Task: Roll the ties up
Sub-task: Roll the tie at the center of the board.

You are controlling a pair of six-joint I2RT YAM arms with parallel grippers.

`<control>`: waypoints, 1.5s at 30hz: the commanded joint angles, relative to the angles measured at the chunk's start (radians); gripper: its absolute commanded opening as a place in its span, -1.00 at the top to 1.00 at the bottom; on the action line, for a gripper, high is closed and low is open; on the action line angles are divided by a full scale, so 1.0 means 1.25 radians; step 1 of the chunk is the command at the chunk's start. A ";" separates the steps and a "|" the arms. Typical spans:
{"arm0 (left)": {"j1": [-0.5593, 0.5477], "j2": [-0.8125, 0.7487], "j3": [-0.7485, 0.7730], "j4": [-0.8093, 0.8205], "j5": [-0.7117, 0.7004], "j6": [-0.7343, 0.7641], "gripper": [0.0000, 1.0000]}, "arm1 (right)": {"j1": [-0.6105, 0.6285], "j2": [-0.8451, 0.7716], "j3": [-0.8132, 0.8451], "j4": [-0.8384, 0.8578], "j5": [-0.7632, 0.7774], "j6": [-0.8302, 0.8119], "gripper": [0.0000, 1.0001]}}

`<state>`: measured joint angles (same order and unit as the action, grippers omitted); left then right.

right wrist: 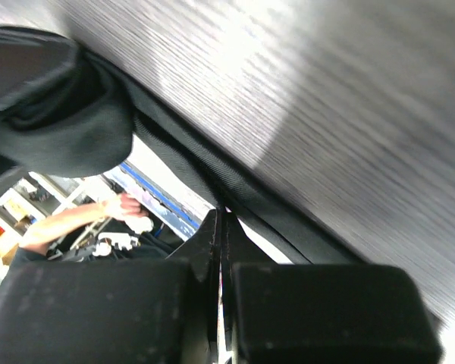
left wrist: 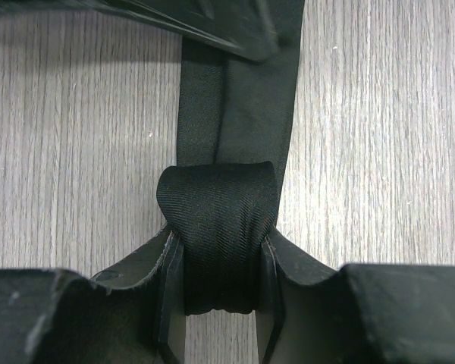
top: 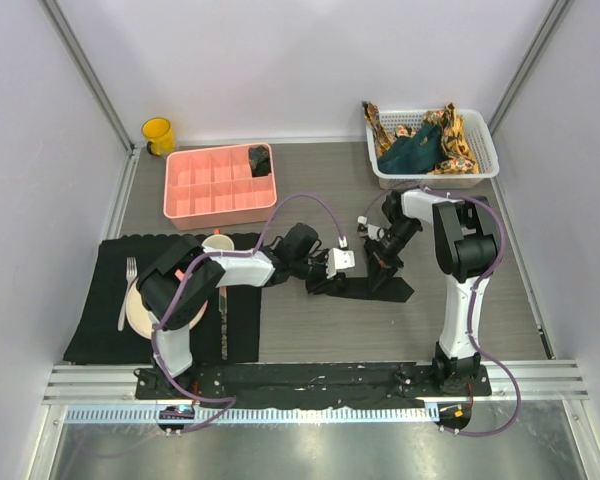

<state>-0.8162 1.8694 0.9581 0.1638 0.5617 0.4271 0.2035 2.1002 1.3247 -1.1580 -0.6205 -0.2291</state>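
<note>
A plain black tie (top: 372, 288) lies on the wooden table in the middle, partly rolled. My left gripper (top: 316, 272) is shut on the rolled end; in the left wrist view the roll (left wrist: 216, 220) sits between the fingers (left wrist: 169, 284) of the gripper (left wrist: 216, 254), and the flat tail runs away from it. My right gripper (top: 379, 260) is shut, pinching the tie's edge (right wrist: 246, 199) at its tips (right wrist: 221, 216). A teal tie (top: 412, 152) and orange patterned ties (top: 462, 140) lie in a white basket (top: 432, 178) at the back right.
A pink compartment tray (top: 205, 190) at the back left holds a rolled black tie (top: 260, 160). A yellow mug (top: 158, 135) stands behind it. A black mat (top: 95, 320) at the left carries a plate, fork (top: 128, 290), knife and cup (top: 218, 243).
</note>
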 commanded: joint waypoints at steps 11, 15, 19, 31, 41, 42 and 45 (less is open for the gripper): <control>0.011 -0.020 -0.013 -0.071 -0.022 -0.004 0.74 | -0.020 -0.005 -0.010 0.067 0.002 -0.004 0.99; 0.011 -0.045 0.031 -0.055 -0.016 -0.042 0.74 | -0.022 0.008 -0.037 0.106 0.057 -0.020 0.99; 0.011 -0.083 0.041 -0.035 0.019 -0.058 0.73 | -0.024 0.023 -0.028 0.124 0.095 -0.024 0.98; 0.006 -0.041 0.031 -0.195 0.011 0.111 0.73 | -0.032 0.062 0.040 0.131 0.105 -0.016 0.99; -0.007 0.048 0.085 -0.315 -0.104 0.138 0.73 | -0.035 0.054 0.105 0.070 0.031 -0.045 0.80; -0.010 0.054 0.086 -0.318 -0.112 0.136 0.72 | -0.039 0.027 0.123 0.043 0.015 -0.045 0.68; -0.011 0.062 0.089 -0.318 -0.135 0.131 0.72 | -0.052 -0.029 0.170 -0.011 -0.062 -0.041 0.15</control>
<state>-0.8280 1.8854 1.0840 -0.0982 0.5201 0.5663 0.1661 2.1593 1.4445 -1.1492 -0.6453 -0.2451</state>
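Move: The tie's loose tail lies flat right at the right hand's shut fingertips, roughly 1 cm below the hand point. Its free end is about 8 cm to the right and 2 cm back, and the rolled part is some 11 cm to the left and 2 cm ahead. The left hand already grips that roll between its fingers, with the tail at the other gripper about 11 cm to its right and 2 cm back. The tie's tail is worked forward by the right fingers, shut on it: they go out about 2.5 cm, come back low, then slide slowly forward, opening near the end some 4 cm ahead of their start. The roll stays gripped in the left fingers, which lift about 4 cm, lower again and tip more steeply downward. ##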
